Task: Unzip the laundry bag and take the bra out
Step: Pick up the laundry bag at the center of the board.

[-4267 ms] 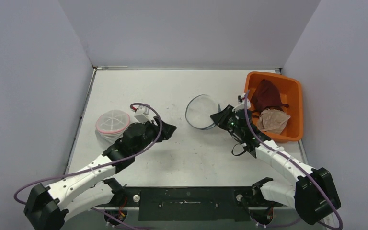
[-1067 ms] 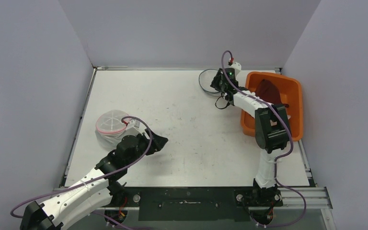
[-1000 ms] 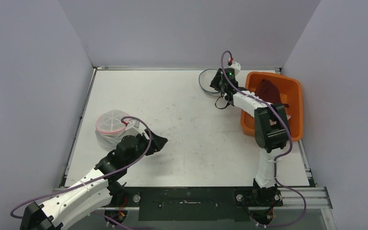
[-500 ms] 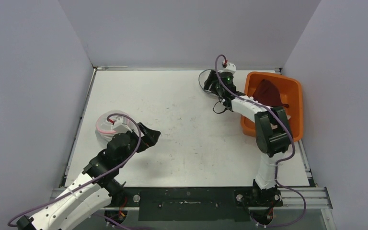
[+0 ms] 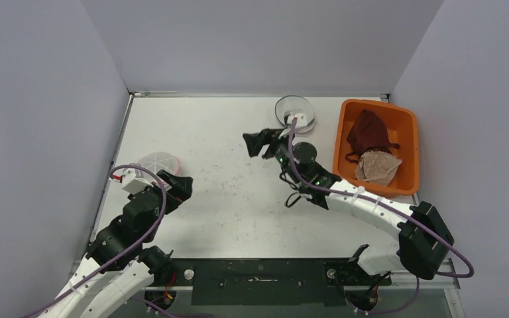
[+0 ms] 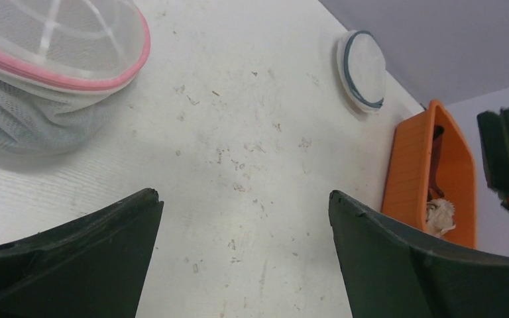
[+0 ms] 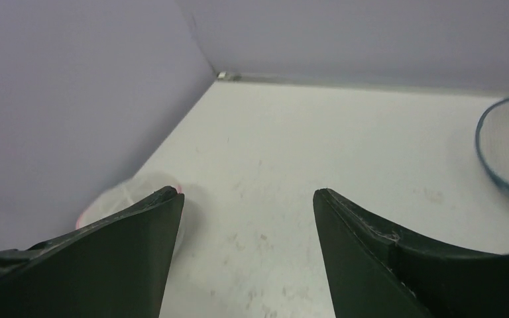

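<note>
A round mesh laundry bag with a pink rim (image 5: 154, 164) lies at the table's left, also in the left wrist view (image 6: 53, 53) and partly in the right wrist view (image 7: 127, 193). I cannot tell what is inside it. A second mesh laundry bag with a grey rim (image 5: 295, 111) lies at the far edge. A dark red bra (image 5: 369, 131) and a beige one (image 5: 378, 165) lie in the orange bin (image 5: 407, 142). My left gripper (image 5: 179, 183) is open and empty beside the pink bag. My right gripper (image 5: 256, 143) hangs open and empty over mid-table.
The orange bin (image 6: 411, 165) stands at the right side of the table, near the right wall. Grey walls close off the left, far and right sides. The right arm's links stretch across the near right of the table (image 5: 364, 202).
My right gripper has let go of the grey-rimmed bag at the far edge and swung back toward mid-table, jaws widening. My left arm has drawn back to the near left and opened.
</note>
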Controlling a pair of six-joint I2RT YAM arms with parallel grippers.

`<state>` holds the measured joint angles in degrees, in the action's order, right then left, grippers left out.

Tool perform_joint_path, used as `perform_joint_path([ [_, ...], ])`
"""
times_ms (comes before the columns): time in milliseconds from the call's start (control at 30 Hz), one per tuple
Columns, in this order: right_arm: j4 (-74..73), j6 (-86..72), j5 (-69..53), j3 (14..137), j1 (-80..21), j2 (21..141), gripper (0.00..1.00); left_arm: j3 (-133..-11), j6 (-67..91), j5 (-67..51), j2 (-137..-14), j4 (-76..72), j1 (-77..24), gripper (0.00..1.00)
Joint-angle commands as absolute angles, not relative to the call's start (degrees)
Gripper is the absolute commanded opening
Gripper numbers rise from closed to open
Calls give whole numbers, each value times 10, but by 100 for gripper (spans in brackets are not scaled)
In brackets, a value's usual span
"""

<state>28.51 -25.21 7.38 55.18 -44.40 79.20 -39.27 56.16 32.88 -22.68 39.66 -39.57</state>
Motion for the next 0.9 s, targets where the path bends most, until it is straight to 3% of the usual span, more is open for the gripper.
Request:
perform_joint_path([
  [0, 333, -209, 113, 422, -539, 743, 73, -413, 599, 335, -285, 446, -392, 96],
  [300, 400, -355, 177, 159, -626, 641, 73, -395, 696, 483, -186, 431, -381, 96],
  [533, 427, -394, 247, 112, -721, 655, 73, -436, 703, 550, -250, 476, -375, 96],
  [700, 429, -386, 317, 120, -782, 668, 73, -453, 612, 392, -321, 404, -283, 96],
  [867, 381, -388, 350, 124, -806, 635, 73, -484, 564, 191, -372, 416, -66, 96],
])
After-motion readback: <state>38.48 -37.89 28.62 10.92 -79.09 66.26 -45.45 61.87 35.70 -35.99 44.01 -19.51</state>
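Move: The pink-trimmed laundry bag stands about 9 cm ahead of the left hand, 13 cm to its left and some 17 cm below. From the right hand it lies roughly 31 cm to the left, 5 cm back and 25 cm down. The blue-trimmed laundry bag is about 21 cm ahead of the right hand, 15 cm to its right and 26 cm below; the orange box sits some 8 cm ahead and 42 cm right of that hand. Touching nothing, the open left hand heads for the pink-trimmed bag, about 7 cm leftward, turning some 25 degrees counter-clockwise; it dips and comes back up on the way, then reaches a little forward. The right hand sweeps some 22 cm back and as far down, away from the blue-trimmed bag, tipping down as it slows above the near middle of the table, fingers still open. ##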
